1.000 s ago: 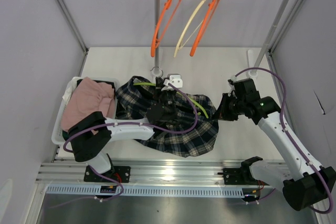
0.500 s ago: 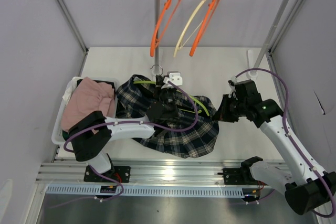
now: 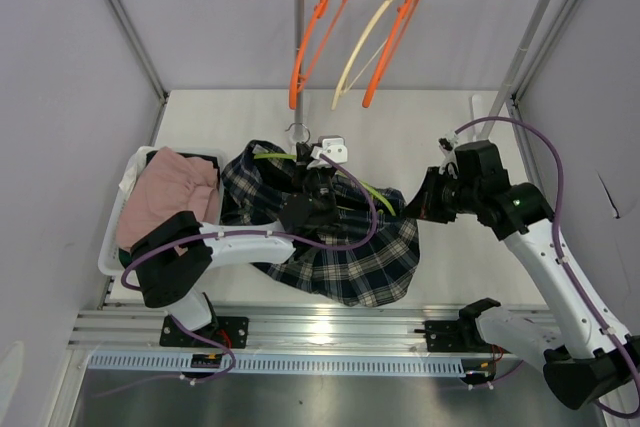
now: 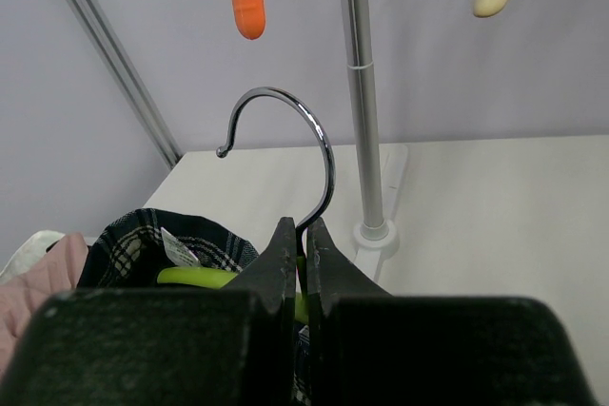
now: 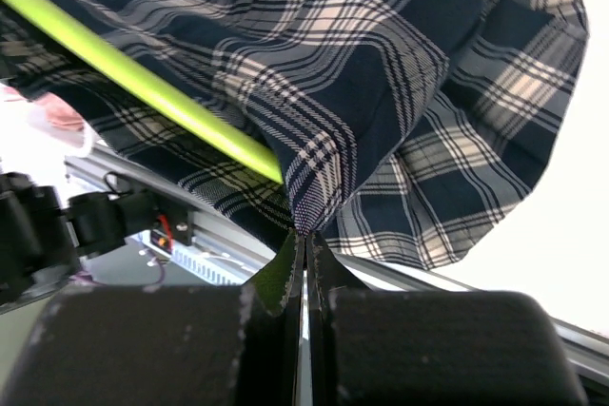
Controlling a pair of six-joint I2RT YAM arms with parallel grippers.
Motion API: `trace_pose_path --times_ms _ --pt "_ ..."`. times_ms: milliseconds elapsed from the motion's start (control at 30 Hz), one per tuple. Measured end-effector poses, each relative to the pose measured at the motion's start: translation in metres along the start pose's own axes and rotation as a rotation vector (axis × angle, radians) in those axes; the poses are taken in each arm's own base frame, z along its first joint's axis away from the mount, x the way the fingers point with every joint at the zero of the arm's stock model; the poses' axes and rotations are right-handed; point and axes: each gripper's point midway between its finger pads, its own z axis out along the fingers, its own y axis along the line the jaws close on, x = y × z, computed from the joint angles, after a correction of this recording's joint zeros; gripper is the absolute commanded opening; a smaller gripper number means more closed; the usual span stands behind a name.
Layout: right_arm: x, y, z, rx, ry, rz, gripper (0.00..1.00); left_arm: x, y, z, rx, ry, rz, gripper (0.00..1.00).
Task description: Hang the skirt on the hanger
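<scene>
The dark blue plaid skirt (image 3: 345, 252) is held up over the table in the top view, draped over a lime-green hanger (image 3: 377, 195) with a metal hook (image 3: 297, 131). My left gripper (image 3: 316, 185) is shut on the hanger's neck just below the hook (image 4: 322, 154), with the green bar (image 4: 195, 278) and skirt (image 4: 128, 240) beneath my left gripper (image 4: 304, 235). My right gripper (image 3: 418, 209) is shut on the skirt's right edge. In the right wrist view my right gripper (image 5: 303, 238) pinches a fold of the skirt (image 5: 381, 73) beside the green hanger arm (image 5: 143, 83).
A white basket (image 3: 131, 173) holding a pink garment (image 3: 170, 195) sits at the left. Behind stands a clothes rack, its pole (image 3: 298, 47) close to the hook, carrying orange hangers (image 3: 318, 32) and a cream one (image 3: 362, 42). A small white part of my left wrist shows by the rack's foot.
My right gripper has drawn the skirt's right edge up and a little back, tightening the cloth over the hanger's end. The left gripper has hardly moved.
</scene>
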Motion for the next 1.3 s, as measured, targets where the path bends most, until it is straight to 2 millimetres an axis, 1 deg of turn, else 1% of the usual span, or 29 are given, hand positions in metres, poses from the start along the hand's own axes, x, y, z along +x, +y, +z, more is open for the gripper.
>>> trace_pose_path --times_ms 267,333,533,700,800,900,1033,1100,1200,1300 --pt "0.005 0.009 0.000 -0.021 0.025 0.027 0.00 0.001 -0.004 -0.001 0.011 -0.004 0.007 0.00" --pt "0.003 0.013 0.000 -0.022 0.032 0.034 0.00 0.000 -0.006 -0.004 0.020 -0.006 0.006 0.00" --pt "-0.011 0.034 -0.004 -0.024 0.020 0.020 0.00 -0.004 -0.011 -0.015 0.040 -0.005 -0.015 0.00" --pt "-0.013 0.039 -0.006 -0.006 0.028 0.019 0.00 -0.017 -0.011 -0.026 0.063 -0.012 -0.063 0.00" --pt "-0.018 0.041 -0.009 0.013 0.025 0.013 0.00 -0.029 -0.008 -0.033 0.079 -0.018 -0.137 0.00" --pt "-0.032 0.046 -0.015 0.038 -0.007 0.001 0.00 -0.046 -0.001 -0.036 0.106 -0.020 -0.284 0.00" --pt "-0.064 0.063 -0.027 0.032 -0.086 -0.029 0.00 -0.073 0.016 -0.037 0.186 -0.022 -0.439 0.00" --pt "-0.077 0.069 -0.032 0.032 -0.123 -0.044 0.00 -0.083 0.020 -0.038 0.228 -0.022 -0.485 0.00" --pt "-0.088 0.069 -0.035 0.063 -0.153 -0.056 0.00 -0.091 0.015 -0.039 0.300 -0.012 -0.513 0.00" --pt "-0.093 0.064 -0.032 0.111 -0.160 -0.070 0.00 -0.094 0.004 -0.041 0.389 0.001 -0.508 0.00"
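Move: The left gripper already holds the green hanger by the base of its hook. The hanger's right end lies about 17 cm right of this gripper, 11 cm back and 5 cm lower. The skirt waistband's left end is some 10 cm left, level in reach and 5 cm lower. The rack's left foot stands 15 cm ahead, 3 cm left, 25 cm lower. From the right gripper, closed on the waistband, that same hanger end is about 4 cm left, 1 cm ahead. Bring the left gripper back and a little right, then lift it about 8 cm while turning it clockwise and rolling its left side down, each some 25 degrees, swinging the held hanger crosswise. Meanwhile raise the right gripper about 10 cm, then also carry it forward, keeping the waistband corner pinched beside the hanger's right end. Keep both grippers shut. ##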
